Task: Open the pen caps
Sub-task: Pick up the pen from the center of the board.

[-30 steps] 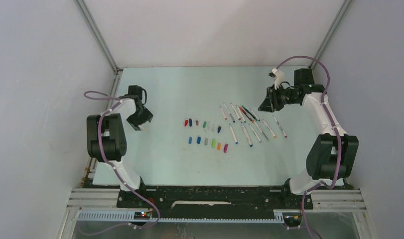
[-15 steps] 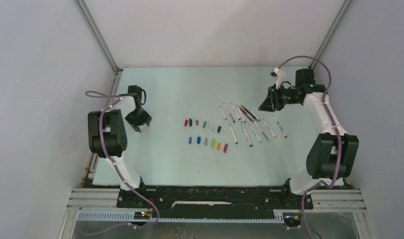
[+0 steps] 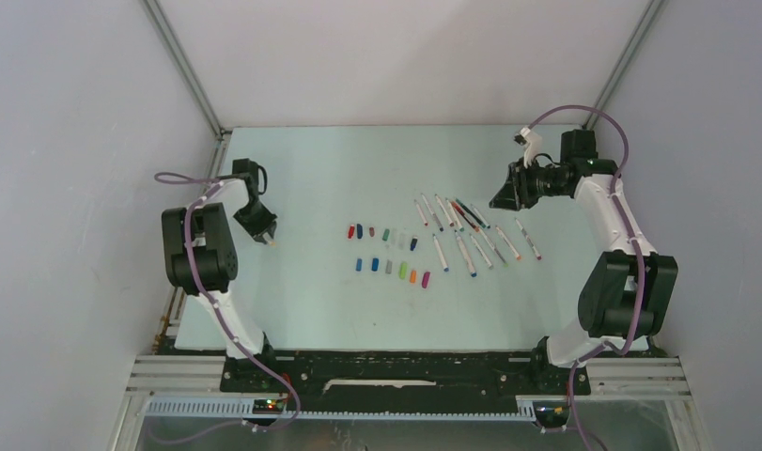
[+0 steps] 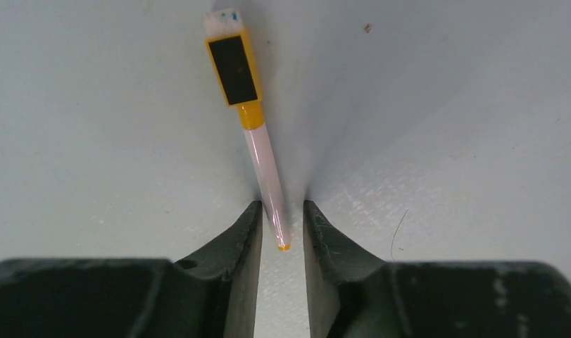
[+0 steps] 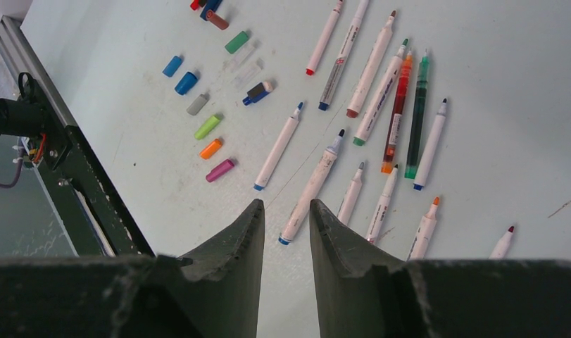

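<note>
A white-barrelled pen with a yellow, black-labelled far end lies on the table. Its orange-tipped near end sits between the fingers of my left gripper. The jaws stand narrowly apart around it, with a small gap still showing beside the barrel. From above, the left gripper is low at the table's left side. Loose pen caps lie in two short rows at the centre, and several uncapped pens lie to their right. My right gripper hovers high over those pens and caps, open and holding nothing.
The left arm's base and purple cable stand close to the table's left edge. A black rail runs along the near edge in the right wrist view. The enclosure's white walls ring the table.
My left gripper's jaws have narrowed around the pen's end, and its wrist has shifted slightly left and back. The right arm has barely moved.
</note>
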Motion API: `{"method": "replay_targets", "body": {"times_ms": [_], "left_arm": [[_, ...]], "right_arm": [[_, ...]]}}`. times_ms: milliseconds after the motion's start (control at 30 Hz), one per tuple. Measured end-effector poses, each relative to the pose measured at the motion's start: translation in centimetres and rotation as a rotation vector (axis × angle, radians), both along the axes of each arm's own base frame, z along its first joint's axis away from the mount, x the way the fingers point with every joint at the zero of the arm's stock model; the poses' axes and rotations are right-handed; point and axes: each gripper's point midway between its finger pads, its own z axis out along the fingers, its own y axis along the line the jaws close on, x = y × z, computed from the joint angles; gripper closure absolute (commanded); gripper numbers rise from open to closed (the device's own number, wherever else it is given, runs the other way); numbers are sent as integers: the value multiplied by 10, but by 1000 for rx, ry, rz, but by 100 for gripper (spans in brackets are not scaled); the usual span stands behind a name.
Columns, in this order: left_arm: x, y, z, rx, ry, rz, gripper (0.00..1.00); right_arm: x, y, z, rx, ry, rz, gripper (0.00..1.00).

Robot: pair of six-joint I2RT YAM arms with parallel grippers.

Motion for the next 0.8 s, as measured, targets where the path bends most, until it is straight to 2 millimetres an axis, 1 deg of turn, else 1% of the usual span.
{"method": "replay_targets", "body": {"times_ms": [200, 267, 400, 533, 667, 733, 800], "left_arm": [[2, 0, 1, -6, -10, -15, 91], [2, 0, 2, -7, -18, -23, 94], [-6, -3, 6, -13, -37, -49, 100], [-18, -11, 20, -39, -95, -86, 100], [-26, -30, 41, -108, -219, -145, 100], [-26, -46, 55, -158, -299, -192, 100], [-22, -65, 69, -213, -393, -250, 100]], "right_arm": [[1, -2, 1, 6, -1, -6, 68], [0, -2, 1, 10, -1, -4, 68], [-1, 0, 3, 27, -1, 7, 68], [-5, 5, 7, 58, -4, 33, 68], [-12, 14, 15, 82, -23, 77, 68], [-17, 22, 20, 88, -41, 110, 68], [-24, 34, 27, 92, -68, 154, 68]]}}
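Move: The left hand is already down over the yellow-clipped pen, its parted fingers straddling the slim body near the tail end; the pen's middle lies about 4 cm to the left and 2 cm ahead, level with the fingertips. The nearest caps lie far to its right: the red cap some 24 cm right and 2 cm ahead, the lower row's blue cap about 26 cm right and 7 cm back. From the right hand the pen lies roughly 70 cm left, 2 cm ahead and 18 cm below. The left hand first stays put while its fingers close and pinch the pen near its tail, then lifts it about 7 cm and, with gathering speed, carries it some 6 cm right towards the caps and a little back, the fingers swinging outward to the front and right and turning clockwise, some 30 degrees in all. Late on, the empty right hand drifts about 5 cm left, up and slightly back, turning a little counter-clockwise, its finger gap unchanged. ##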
